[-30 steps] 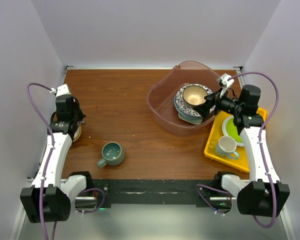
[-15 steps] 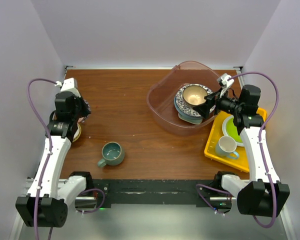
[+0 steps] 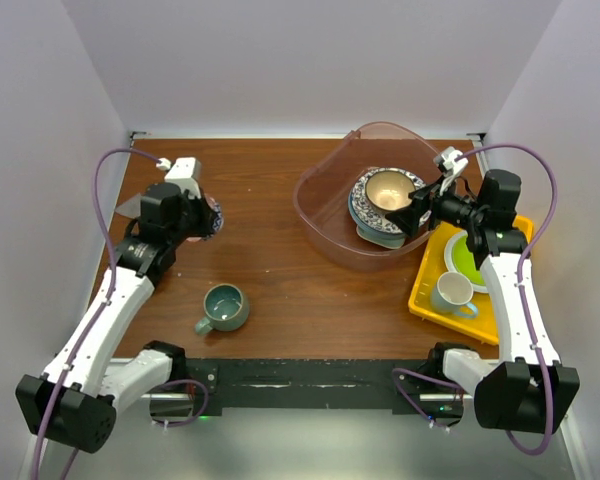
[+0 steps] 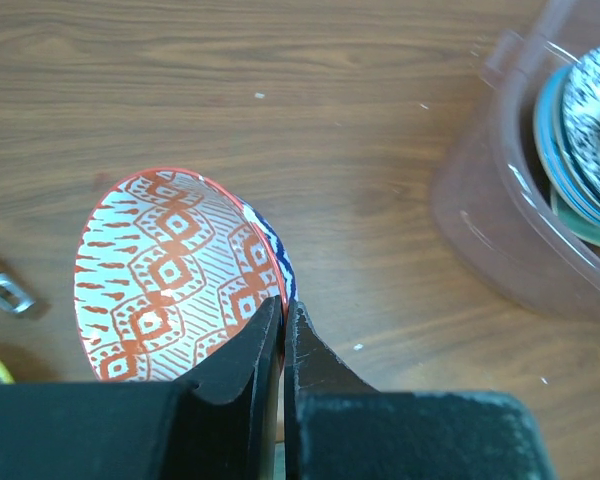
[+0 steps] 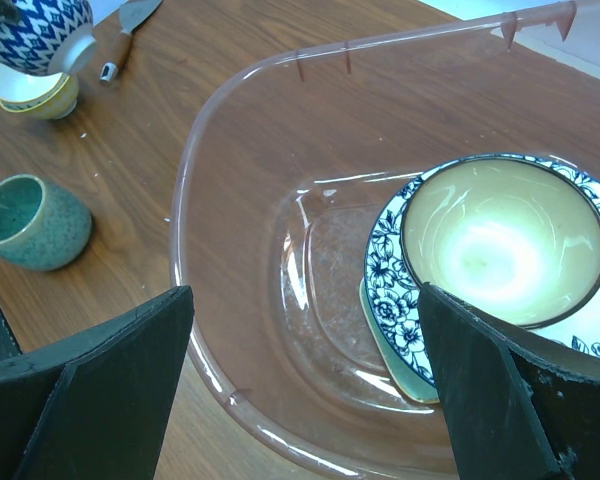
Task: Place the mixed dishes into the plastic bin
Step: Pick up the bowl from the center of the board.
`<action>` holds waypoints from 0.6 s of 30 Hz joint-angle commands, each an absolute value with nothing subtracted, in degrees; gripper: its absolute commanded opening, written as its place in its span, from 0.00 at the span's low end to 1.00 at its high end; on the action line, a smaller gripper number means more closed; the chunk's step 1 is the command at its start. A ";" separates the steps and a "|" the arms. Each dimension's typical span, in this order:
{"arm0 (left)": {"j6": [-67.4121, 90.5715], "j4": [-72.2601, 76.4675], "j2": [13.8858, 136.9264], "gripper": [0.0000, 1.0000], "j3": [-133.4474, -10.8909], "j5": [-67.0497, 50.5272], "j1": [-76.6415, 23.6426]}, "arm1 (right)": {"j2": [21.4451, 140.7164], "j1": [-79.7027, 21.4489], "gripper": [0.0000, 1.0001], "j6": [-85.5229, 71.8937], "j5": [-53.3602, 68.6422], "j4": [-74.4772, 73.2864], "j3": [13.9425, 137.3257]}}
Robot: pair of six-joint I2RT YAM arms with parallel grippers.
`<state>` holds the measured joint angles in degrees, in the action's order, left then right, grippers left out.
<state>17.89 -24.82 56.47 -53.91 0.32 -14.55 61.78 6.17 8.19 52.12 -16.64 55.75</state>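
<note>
My left gripper (image 4: 283, 300) is shut on the rim of a red patterned bowl (image 4: 170, 270) whose outside is blue and white. It holds the bowl (image 3: 210, 214) above the wood at the left of the table. The plastic bin (image 3: 325, 205) stands at the back right and holds a blue floral plate (image 5: 390, 290), a mint dish (image 5: 395, 365) and a cream-lined bowl (image 5: 500, 240). My right gripper (image 5: 305, 300) hangs open over the bin's near right wall. A grey-teal mug (image 3: 225, 307) stands near the front. A yellow-rimmed bowl (image 5: 30, 95) sits at the far left.
A yellow tray (image 3: 430, 290) at the right edge carries a lime-green plate (image 3: 467, 262) and a white mug (image 3: 452, 293). A knife-like tool (image 5: 120, 35) lies near the table's left edge.
The left arm has lifted the red patterned bowl from the left edge and carried it to the right, towards the bin. The right arm has not moved.
</note>
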 commanded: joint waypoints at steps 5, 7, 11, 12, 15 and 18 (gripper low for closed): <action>16.00 -17.05 58.71 0.00 -54.67 -1.84 -23.02 | 62.67 6.42 0.98 8.26 55.54 -14.41 55.63; 15.65 -16.09 59.41 0.00 -54.32 -1.85 -25.04 | 62.58 6.42 0.98 8.26 56.07 -14.41 55.55; 13.54 -15.03 60.64 0.00 -53.62 -2.28 -28.47 | 63.37 6.24 0.98 8.17 58.18 -14.33 55.55; 13.19 -14.33 61.08 0.00 -53.44 -2.20 -29.26 | 63.54 5.89 0.98 8.17 58.53 -14.41 55.63; 11.96 -12.93 61.08 0.00 -52.21 -1.41 -32.77 | 64.94 3.97 0.98 8.88 59.24 -15.55 56.51; 10.38 -10.90 61.00 0.00 -50.45 -0.18 -36.99 | 67.40 0.46 0.98 11.07 56.96 -19.15 59.83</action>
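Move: The zigzag bowl, held at its rim by the left hand, is bound for the right-hand side: the bin's middle lies some 33 cm to this hand's right, 5 cm ahead and 16 cm below. The green mug stands about 17 cm back, 1 cm right and 18 cm lower. From the open right hand, the zigzag bowl is roughly 38 cm left, level fore-and-aft, 4 cm below; the beige bowl lies 6 cm ahead, 1 cm left, 16 cm down. The zigzag bowl, still pinched at its rim, is swept by the left hand about 10 cm right towards the bin and the waiting right hand, easing back some 3 cm and sinking slightly while the wrist swings about 20 degrees clockwise. The right hand, fingers still wide open, creeps a couple of centimetres left to meet it, turning slightly counter-clockwise. ##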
